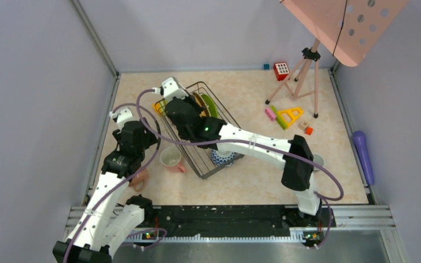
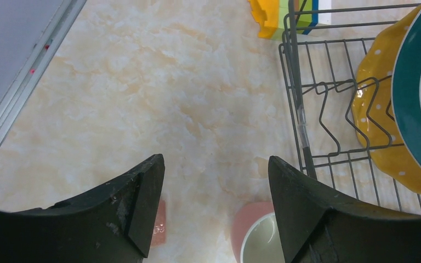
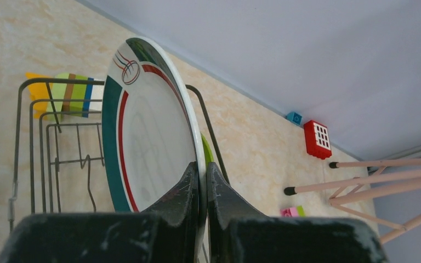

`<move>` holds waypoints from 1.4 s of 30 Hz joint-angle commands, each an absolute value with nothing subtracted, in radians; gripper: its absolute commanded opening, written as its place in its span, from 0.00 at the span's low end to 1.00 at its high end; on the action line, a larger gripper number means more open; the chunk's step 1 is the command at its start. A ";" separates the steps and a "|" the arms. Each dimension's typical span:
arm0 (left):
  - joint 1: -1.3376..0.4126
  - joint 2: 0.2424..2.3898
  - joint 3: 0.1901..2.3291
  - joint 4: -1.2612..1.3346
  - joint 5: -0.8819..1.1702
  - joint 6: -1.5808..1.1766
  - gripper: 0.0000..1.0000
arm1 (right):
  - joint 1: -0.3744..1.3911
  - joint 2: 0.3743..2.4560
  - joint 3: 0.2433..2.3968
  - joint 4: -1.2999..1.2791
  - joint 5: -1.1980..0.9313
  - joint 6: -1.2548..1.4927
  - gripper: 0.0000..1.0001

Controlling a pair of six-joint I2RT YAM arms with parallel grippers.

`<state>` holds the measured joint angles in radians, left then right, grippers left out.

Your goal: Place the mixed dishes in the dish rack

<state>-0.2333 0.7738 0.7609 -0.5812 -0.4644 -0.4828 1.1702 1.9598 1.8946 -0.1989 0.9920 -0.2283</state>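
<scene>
My right gripper [image 3: 203, 170] is shut on the rim of the white plate with green-red rim [image 3: 148, 126], held upright above the dish rack [image 1: 219, 164]. The lime green plate [image 3: 207, 150] stands just behind it, and the yellow-orange dotted plate [image 2: 383, 142] stands in the slots beside it. My left gripper [image 2: 216, 164] hangs open and empty over the table, left of the rack. A pink mug [image 2: 255, 235] sits below its right finger, and a second pink mug [image 1: 140, 176] lies nearer the arm. The blue-white patterned bowl [image 1: 222, 159] lies in the rack, partly under my right arm.
A yellow-green-white piece [image 2: 285, 16] sits at the rack's far left end. Toy blocks [image 1: 288, 116] and a red block [image 1: 281, 70] lie at the back right. A pink tripod stand [image 1: 307, 76] rises there. A purple object [image 1: 363, 156] lies along the right wall.
</scene>
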 commanded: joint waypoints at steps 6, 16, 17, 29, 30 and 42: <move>-0.228 0.778 0.785 -0.580 -0.549 -0.510 0.75 | 1.186 2.027 1.939 -0.049 1.098 -0.337 0.00; -0.227 0.781 0.782 -0.581 -0.547 -0.514 0.75 | 1.197 2.050 1.919 0.063 1.139 -0.443 0.00; -0.227 0.782 0.783 -0.581 -0.544 -0.512 0.75 | 1.197 2.050 1.919 0.063 1.138 -0.444 0.00; -0.227 0.783 0.782 -0.576 -0.521 -0.500 0.75 | 1.209 2.075 1.844 0.023 1.135 -0.359 0.00; -0.227 0.782 0.782 -0.576 -0.522 -0.500 0.75 | 1.211 2.079 1.837 0.023 1.138 -0.358 0.00; -0.227 0.787 0.775 -0.557 -0.445 -0.470 0.75 | 1.214 2.095 1.826 -0.100 1.091 -0.199 0.48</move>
<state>-0.2295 0.7834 0.7609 -0.5991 -0.5076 -0.4984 1.2022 2.1170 1.8061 -0.0765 1.0985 -0.2749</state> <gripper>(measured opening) 0.753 0.237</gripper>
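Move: The right hand still pinches the white plate's near rim; its rack slot centres about 8 cm ahead, 4 cm left and 17 cm below. From this hand, the yellow plate is some 6 cm ahead and 1 cm right, the green plate 7 cm ahead and 6 cm right, and the blue bowl 9 cm back and 12 cm right. From the left hand the slot lies about 10 cm ahead, 16 cm right and 6 cm below. Right hand lowers the plate about 9 cm into the rack beside the yellow plate, then opens partly. ##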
